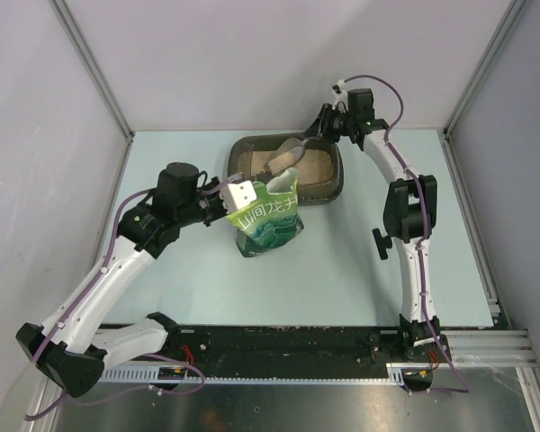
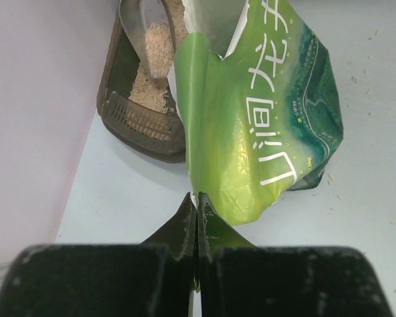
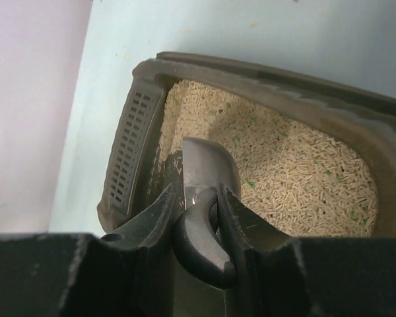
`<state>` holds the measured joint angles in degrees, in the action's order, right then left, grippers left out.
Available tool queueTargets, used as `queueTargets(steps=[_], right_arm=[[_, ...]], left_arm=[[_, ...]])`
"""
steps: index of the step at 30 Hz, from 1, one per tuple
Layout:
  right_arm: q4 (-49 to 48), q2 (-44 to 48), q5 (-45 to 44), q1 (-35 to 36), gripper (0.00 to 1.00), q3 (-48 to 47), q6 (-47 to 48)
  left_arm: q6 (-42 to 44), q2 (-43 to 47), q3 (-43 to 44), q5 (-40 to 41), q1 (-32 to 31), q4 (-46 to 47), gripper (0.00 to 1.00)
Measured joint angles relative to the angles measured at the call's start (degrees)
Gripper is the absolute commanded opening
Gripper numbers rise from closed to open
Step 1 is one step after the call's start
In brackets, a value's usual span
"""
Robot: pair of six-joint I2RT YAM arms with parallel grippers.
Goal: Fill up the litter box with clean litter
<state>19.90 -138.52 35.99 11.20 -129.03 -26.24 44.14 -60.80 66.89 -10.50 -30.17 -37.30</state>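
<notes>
The dark litter box point(image 1: 338, 176) sits at the back centre of the table and holds beige clean litter point(image 1: 319, 163), also seen in the right wrist view point(image 3: 297, 165). My right gripper point(image 1: 317, 129) is shut on the dark handle of a silver metal scoop point(image 3: 208, 168), whose bowl point(image 1: 283, 156) hangs over the box with litter in it point(image 2: 158, 46). My left gripper point(image 2: 197, 201) is shut on the edge of the green printed pouch point(image 2: 264, 119), holding it upright in front of the box point(image 2: 142, 122). The pouch point(image 1: 268, 219) is open at the top.
Grey walls stand at the left, back and right. A black rail point(image 1: 279, 342) runs along the table's near edge. A few spilled granules point(image 2: 369, 59) lie on the pale blue table in front of the pouch.
</notes>
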Motion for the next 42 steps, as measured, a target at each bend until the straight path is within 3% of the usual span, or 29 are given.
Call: queueTargets(steps=[7,12,19,29,35,42], right_arm=[[5.0,8.9,-3.6,0.2,0.00,3.9,10.0],[7.3,19.0,-8.2,0.6,0.00,8.6,24.1],[7.9,31.8,-18.4,11.0,0.00,15.3,41.2],[13.6,41.6,-22.5,10.0,0.00,14.5,44.0],[18.8,43.7,-14.3,10.5,0.00,10.5,40.4],[21.8,50.7,-8.5,14.5,0.00,15.9,38.2]], left_arm=[[-2.2,-2.8,2.9,-4.6,0.2,-0.3,0.00],[-3.7,-5.1,5.2,-6.9,0.4,-0.2,0.00],[-7.9,-6.8,7.7,-9.7,0.4,-0.1,0.00],[-12.7,-7.6,7.7,-9.7,0.4,2.5,0.00],[-13.4,-7.6,7.7,-9.6,0.4,2.8,0.00],[-14.1,-7.6,7.7,-9.5,0.4,2.9,0.00]])
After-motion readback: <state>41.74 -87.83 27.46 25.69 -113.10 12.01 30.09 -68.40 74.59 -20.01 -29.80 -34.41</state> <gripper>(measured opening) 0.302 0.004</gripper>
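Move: The right hand grips the scoop by its handle low over the litter box, whose middle lies about 4 cm back, 6 cm left and 14 cm below it. The bag mouth that the scoop returns to is some 18 cm back and 9 cm left, about level with the hand. The left gripper, pinching the bag's near-left corner, is roughly 31 cm back, 20 cm left and 10 cm higher; from it the bag mouth lies 13 cm ahead, 11 cm right, 8 cm lower. Keeping its grip on the scoop handle, the right hand lifts away from the litter box, climbing and drawing back together by about 25 cm each, mostly rising at first and mostly coming back at the end, while the fingers tip up by some 40 degrees and the wrist rolls, so the scoop ends high over the bag mouth. The left hand stays shut on the bag's corner and eases it right and a little up, rolling slightly, then holds still. ##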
